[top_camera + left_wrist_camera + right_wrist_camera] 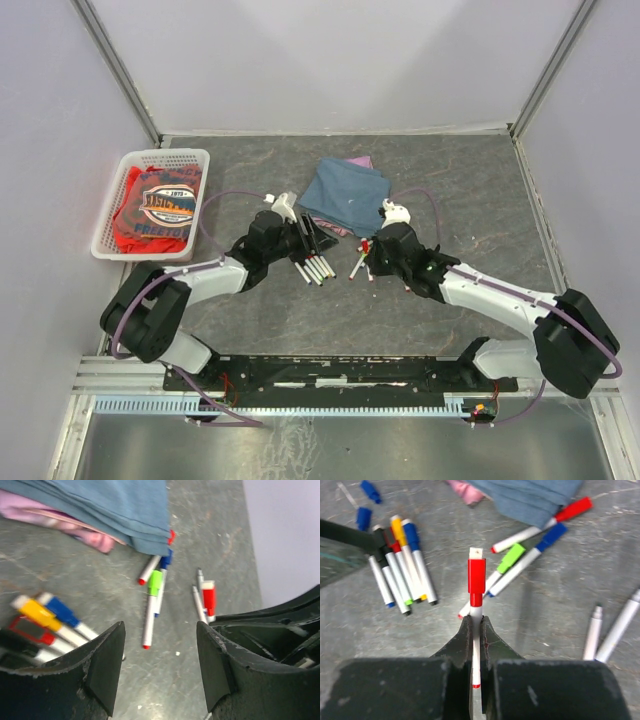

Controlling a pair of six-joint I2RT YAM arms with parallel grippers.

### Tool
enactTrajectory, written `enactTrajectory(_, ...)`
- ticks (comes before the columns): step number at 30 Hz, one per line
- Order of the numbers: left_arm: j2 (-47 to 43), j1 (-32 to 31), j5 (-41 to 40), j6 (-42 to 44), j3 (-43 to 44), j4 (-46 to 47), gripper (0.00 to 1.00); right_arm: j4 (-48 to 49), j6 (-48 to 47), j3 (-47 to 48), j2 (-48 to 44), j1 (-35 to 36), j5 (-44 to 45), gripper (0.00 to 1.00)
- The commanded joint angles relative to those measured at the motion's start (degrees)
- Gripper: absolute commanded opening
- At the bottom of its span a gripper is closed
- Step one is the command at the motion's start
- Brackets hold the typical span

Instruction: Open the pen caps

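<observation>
My right gripper (476, 622) is shut on the white barrel of a pen (476, 650). Its red cap (476, 580) sticks out past the fingertips, above the table. In the top view this gripper (367, 258) is at mid-table. My left gripper (318, 240) faces it from the left and stands open with nothing between its fingers (107, 655). A group of capped pens (402, 565) lies side by side on the left. A green-capped pen (510, 560) and a blue-capped pen (547, 540) lie near the cloth. Two loose blue pen caps (364, 517) rest at the far left.
A folded blue cloth (345, 195) over something pink lies behind the pens, covering part of a red-capped pen (572, 509). Two uncapped pens (594, 632) lie to the right. A white basket (106, 228) holding a red garment stands at the far left.
</observation>
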Motion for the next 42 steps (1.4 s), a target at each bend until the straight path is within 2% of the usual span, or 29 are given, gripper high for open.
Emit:
enactTrajectory(1, 2.9, -1.2, 9.6, -6.6, 2.2, 10.5, 0.65, 8.1, -1.8, -0.7, 0.0, 1.2, -7.3, 0.01)
enactTrajectory(7, 7.2, -2.8, 12.4, -11.2, 1.9, 16.8, 0.65, 11.5, -1.3, -0.7, 0.8, 2.3, -10.1, 0.01)
enactTrajectory(19, 9.1, -4.4, 10.6, -13.1, 1.9, 18.8, 0.62, 12.9, -1.0, -0.4, 1.6, 3.6, -10.9, 0.01)
enactTrajectory(22, 8.6, -4.4, 9.3, -13.3, 1.6, 18.8, 0.56, 12.9, -1.0, -0.3, 1.8, 3.7, -11.0, 0.01)
enactTrajectory(27, 8.8, -4.3, 9.1, -13.6, 1.6, 19.2, 0.38, 12.9, -1.0, -0.2, 1.8, 3.8, -11.0, 0.01)
enactTrajectory(31, 8.4, -4.4, 8.4, -13.7, 1.3, 19.1, 0.29, 12.5, -1.2, -0.1, 1.6, 3.8, -10.7, 0.01)
enactTrajectory(36, 8.4, -4.4, 8.8, -12.9, 1.5, 19.2, 0.04, 12.3, -1.2, -0.5, 1.0, 3.8, -10.4, 0.02)
enactTrajectory(40, 7.9, -4.4, 9.6, -12.3, 1.3, 20.0, 0.03, 13.2, -0.8, -1.3, 0.4, 3.7, -11.0, 0.26)
enactTrajectory(42, 7.6, -4.3, 10.1, -12.3, 1.4, 20.5, 0.03, 13.9, -0.4, -1.4, 0.7, 3.7, -11.7, 0.29)
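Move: The red cap of the pen held in the right gripper is about 12 cm to the left hand's right and some 1 cm back and below; the row of pens lies level fore-and-aft, roughly 6 cm left and 9 cm down. From the right hand, the left gripper's pads are some 14 cm left, 4 cm ahead and 4 cm up, its pen's red cap about 3 cm ahead, 2 cm left and 3 cm up, and the green-capped pen about 6 cm ahead, 3 cm left, 8 cm down. Bring the left gripper about 6 cm right and a little back, rolling it some 15 degrees, while the right hand carries the upright-tilted pen about 6 cm left to meet it, turning slightly counter-clockwise. Hold both there, shut the left fingers across the red cap, then start opening the right fingers around the barrel. ##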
